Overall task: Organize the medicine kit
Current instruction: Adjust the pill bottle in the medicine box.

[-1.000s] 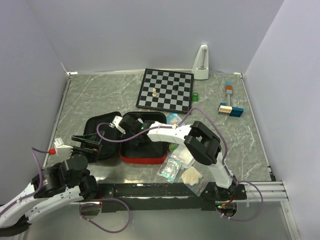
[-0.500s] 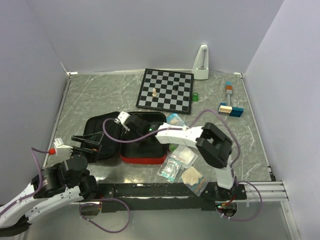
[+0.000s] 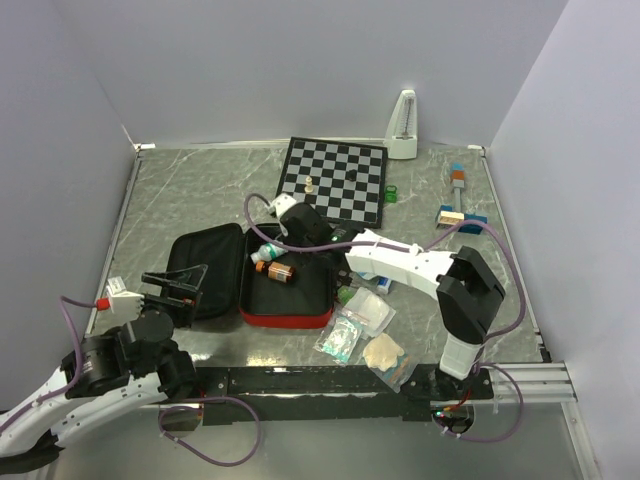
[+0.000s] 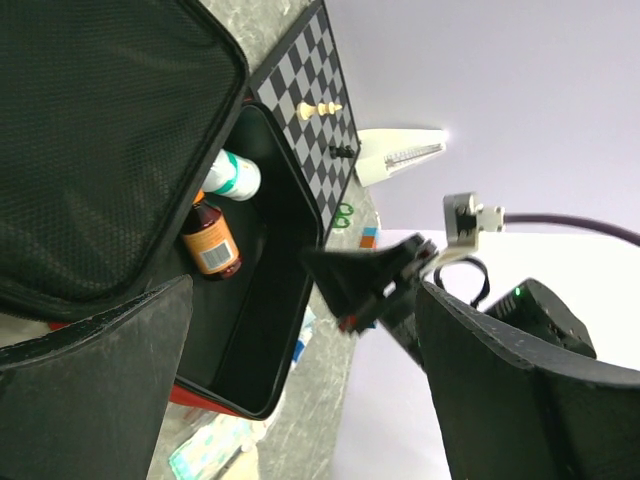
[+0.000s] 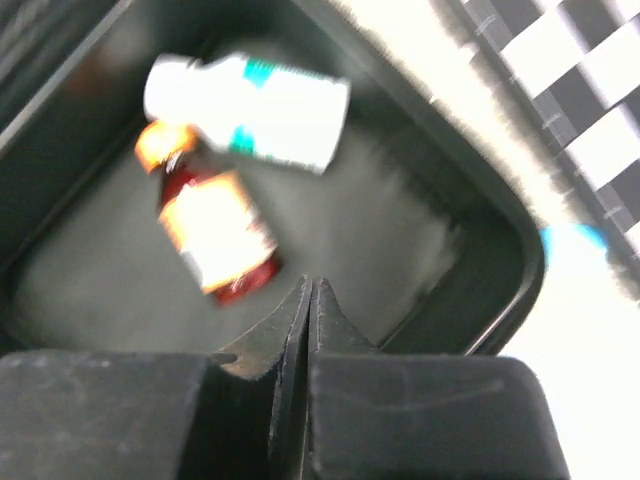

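Note:
The medicine kit [image 3: 286,320] lies open, red outside with black lining, its mesh lid [image 3: 205,262] folded out to the left. A white bottle [image 3: 266,253] and a brown bottle with an orange label [image 3: 281,270] lie inside at the far end. My right gripper [image 3: 293,232] hovers over the kit's far edge, shut and empty; in the right wrist view its tips [image 5: 310,287] meet over bare kit floor beside the brown bottle [image 5: 214,232]. My left gripper [image 3: 172,290] stands wide open at the lid's near left, its fingers [image 4: 90,380] framing the kit [image 4: 262,340].
A chessboard [image 3: 333,180] with a few pieces lies just beyond the kit. A metronome [image 3: 403,125] stands at the back wall, and coloured blocks [image 3: 460,216] lie at the right. Sealed packets [image 3: 356,322] and a tan pad [image 3: 384,352] lie right of the kit's near corner.
My right gripper has drawn back out of the kit toward the chessboard and shut. The two bottles it covered now show in the kit. The left arm has not moved.

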Tool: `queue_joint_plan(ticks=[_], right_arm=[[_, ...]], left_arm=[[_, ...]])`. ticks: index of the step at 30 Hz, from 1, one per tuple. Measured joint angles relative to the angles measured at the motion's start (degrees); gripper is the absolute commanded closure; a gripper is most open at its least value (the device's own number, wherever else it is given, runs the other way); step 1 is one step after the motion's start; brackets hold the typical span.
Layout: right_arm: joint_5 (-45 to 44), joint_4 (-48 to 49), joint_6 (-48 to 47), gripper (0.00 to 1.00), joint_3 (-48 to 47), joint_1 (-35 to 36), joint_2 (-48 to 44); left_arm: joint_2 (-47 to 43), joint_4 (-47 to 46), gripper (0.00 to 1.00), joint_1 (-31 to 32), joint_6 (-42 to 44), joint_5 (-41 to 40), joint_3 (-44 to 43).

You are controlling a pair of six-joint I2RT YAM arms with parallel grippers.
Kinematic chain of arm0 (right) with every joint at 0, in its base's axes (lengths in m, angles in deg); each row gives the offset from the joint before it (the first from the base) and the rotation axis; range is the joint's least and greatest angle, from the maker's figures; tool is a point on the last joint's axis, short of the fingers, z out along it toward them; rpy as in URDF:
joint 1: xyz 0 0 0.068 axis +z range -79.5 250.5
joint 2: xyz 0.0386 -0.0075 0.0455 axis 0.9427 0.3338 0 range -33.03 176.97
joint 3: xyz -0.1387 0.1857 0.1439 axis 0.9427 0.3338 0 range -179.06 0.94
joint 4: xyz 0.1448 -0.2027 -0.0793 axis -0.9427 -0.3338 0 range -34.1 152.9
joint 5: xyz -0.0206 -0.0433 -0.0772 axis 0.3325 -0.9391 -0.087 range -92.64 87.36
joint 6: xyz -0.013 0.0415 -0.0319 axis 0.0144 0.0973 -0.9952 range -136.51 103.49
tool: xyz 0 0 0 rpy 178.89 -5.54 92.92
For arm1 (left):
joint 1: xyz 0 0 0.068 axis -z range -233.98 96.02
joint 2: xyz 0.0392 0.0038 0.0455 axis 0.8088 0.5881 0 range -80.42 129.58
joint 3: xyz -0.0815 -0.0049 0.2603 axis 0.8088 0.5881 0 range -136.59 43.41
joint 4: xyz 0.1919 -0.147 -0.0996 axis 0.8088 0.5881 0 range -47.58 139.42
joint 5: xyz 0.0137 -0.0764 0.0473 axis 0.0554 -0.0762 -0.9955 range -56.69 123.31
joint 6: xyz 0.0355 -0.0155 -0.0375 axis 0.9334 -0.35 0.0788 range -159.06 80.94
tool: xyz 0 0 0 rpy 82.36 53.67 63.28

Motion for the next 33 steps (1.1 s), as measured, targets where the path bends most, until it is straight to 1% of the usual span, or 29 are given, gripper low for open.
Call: queue_joint_plan(ticks=[6,12,18,21,26,33], right_arm=[[7.3,-6.7,1.1,1.00,1.9,2.3,-1.4],[13.2,-11.9,1.6,1.00,2.3,2.6,-0.8],[16.0,-12.0,2.6,1.00,2.4,2.4,3.3],[16.3,-11.7,3.6,1.00,1.1,1.7,6.8],[17.7,-10.1,5.2,1.00,0.9,-1.5,8.3],[18.3,-5.8,7.9,1.00,-2.1,-4.7,9.9]], left_arm=[[0.0,0.8,0.04,0.0,0.0,0.0,0.0],[-0.2,0.7,0.04,0.0,0.0,0.0,0.0],[-0.2,0.4,0.04,0.0,0.0,0.1,0.9],[-0.1,0.1,0.04,0.0,0.1,0.1,1.1],[0.5,-0.1,0.04,0.0,0.3,0.1,1.1],[1.2,-0.3,0.04,0.0,0.2,0.5,1.1]])
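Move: The brown pill bottle lies on its side in the box, cap to the left, its middle about 6 cm to the right hand's left, 2 cm back and some 10 cm below. The white bottle lies just beyond it, about 8 cm left and 3 cm ahead of the right hand at much the same depth; the box's right wall is roughly 8 cm to the right and 4 cm back. From the left hand the brown bottle is about 12 cm ahead, 15 cm right and 19 cm below. With its fingers kept shut, the right hand first draws back about 9 cm while sinking into the box, ending that leg nearer the bases than the brown bottle and still to the bottle's right. It then turns forward again for some 6 cm, low over the box floor, bringing the fingertips, now tipped about 25 degrees more steeply down, close beside the bottle's base end, where a touch can't be made out. ##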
